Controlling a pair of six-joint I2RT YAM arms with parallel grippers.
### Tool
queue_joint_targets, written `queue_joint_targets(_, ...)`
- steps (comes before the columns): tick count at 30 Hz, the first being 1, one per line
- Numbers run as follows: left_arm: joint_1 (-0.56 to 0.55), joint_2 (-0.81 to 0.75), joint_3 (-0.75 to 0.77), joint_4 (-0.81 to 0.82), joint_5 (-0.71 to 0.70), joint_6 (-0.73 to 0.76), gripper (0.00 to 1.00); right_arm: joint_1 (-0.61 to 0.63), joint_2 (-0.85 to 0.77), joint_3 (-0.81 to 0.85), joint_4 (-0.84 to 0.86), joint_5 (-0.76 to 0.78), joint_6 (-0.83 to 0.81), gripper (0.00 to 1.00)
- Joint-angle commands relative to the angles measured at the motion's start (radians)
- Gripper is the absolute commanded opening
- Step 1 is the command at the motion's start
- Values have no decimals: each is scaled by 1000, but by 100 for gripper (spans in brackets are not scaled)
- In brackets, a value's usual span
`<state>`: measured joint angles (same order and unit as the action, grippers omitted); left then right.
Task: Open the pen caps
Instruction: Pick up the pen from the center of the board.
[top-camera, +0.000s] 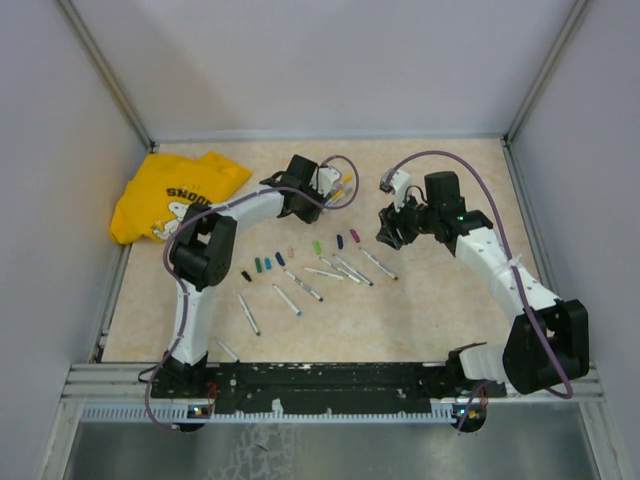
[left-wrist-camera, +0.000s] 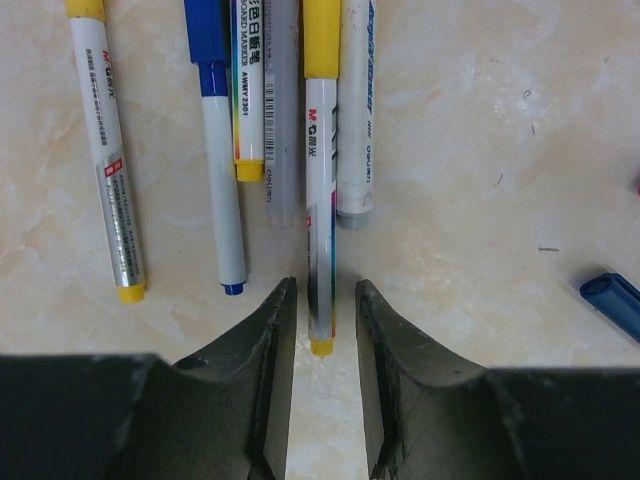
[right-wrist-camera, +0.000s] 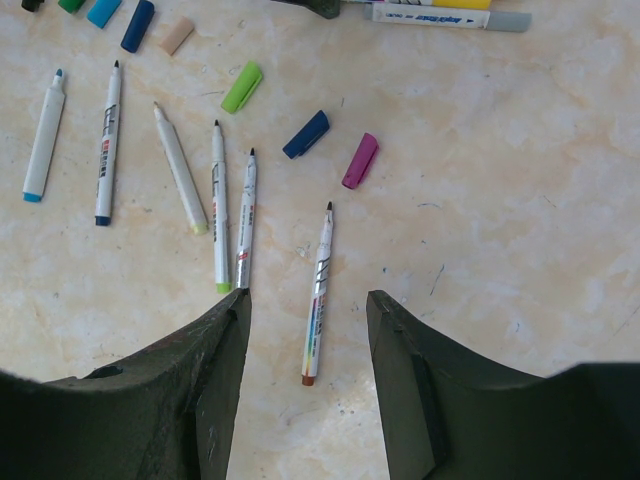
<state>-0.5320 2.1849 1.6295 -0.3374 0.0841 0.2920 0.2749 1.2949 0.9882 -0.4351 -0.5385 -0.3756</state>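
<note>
Several capped markers (left-wrist-camera: 320, 200) lie side by side at the back of the table, with yellow caps (left-wrist-camera: 322, 40) and a blue cap (left-wrist-camera: 205, 25). My left gripper (left-wrist-camera: 325, 290) is open, its jaws either side of the tail end of one yellow-capped marker without touching it; it shows in the top view (top-camera: 335, 186) too. Loose caps lie in a row: green (right-wrist-camera: 241, 87), dark blue (right-wrist-camera: 305, 134), beige, purple. My right gripper (right-wrist-camera: 308, 297) is open and empty above an uncapped marker (right-wrist-camera: 318, 290).
Several uncapped markers (top-camera: 300, 285) lie scattered mid-table. A yellow T-shirt (top-camera: 170, 200) lies at the back left. Another loose blue cap (left-wrist-camera: 612, 300) lies right of the left gripper. Grey walls (top-camera: 60, 200) enclose the table on three sides.
</note>
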Motion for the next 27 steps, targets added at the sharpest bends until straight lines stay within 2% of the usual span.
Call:
queue_joint_targets(1, 4, 27, 19, -20, 11, 29, 35, 7, -31, 9, 27, 2, -17, 50)
queue_joint_targets(10, 4, 29, 7, -21, 6, 33, 29, 8, -31, 9, 27, 3, -17, 50)
queue_joint_targets(21, 2, -38, -40, -7, 24, 45, 9, 7, -31, 10, 27, 0, -17, 50)
queue_joint_targets(27, -2, -94, -89, 32, 27, 52, 2, 7, -31, 10, 25, 0, -18, 50)
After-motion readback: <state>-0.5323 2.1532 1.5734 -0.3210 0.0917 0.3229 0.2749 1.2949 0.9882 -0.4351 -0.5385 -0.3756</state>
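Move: The yellow-capped pen lies with its tail end already between the left fingers; its middle is about 4 cm ahead and 3 cm right of the left hand, level with the fingertips. Against its right side lies a grey-capped marker, some 6 cm ahead and 6 right of that hand; the blue-capped marker is about 8 ahead and 1 right. From the right hand the pen's middle is roughly 14 cm ahead, 18 left and 14 below. The pen's tail end is pinched between the left fingers, which close from about a third open while the hand stays in place low at the table, pointing steeply down and outward. Once shut on the pen, the hand draws back about 1 cm at the same height, easing slightly left, and drags the pen along its own length away from its neighbours. ##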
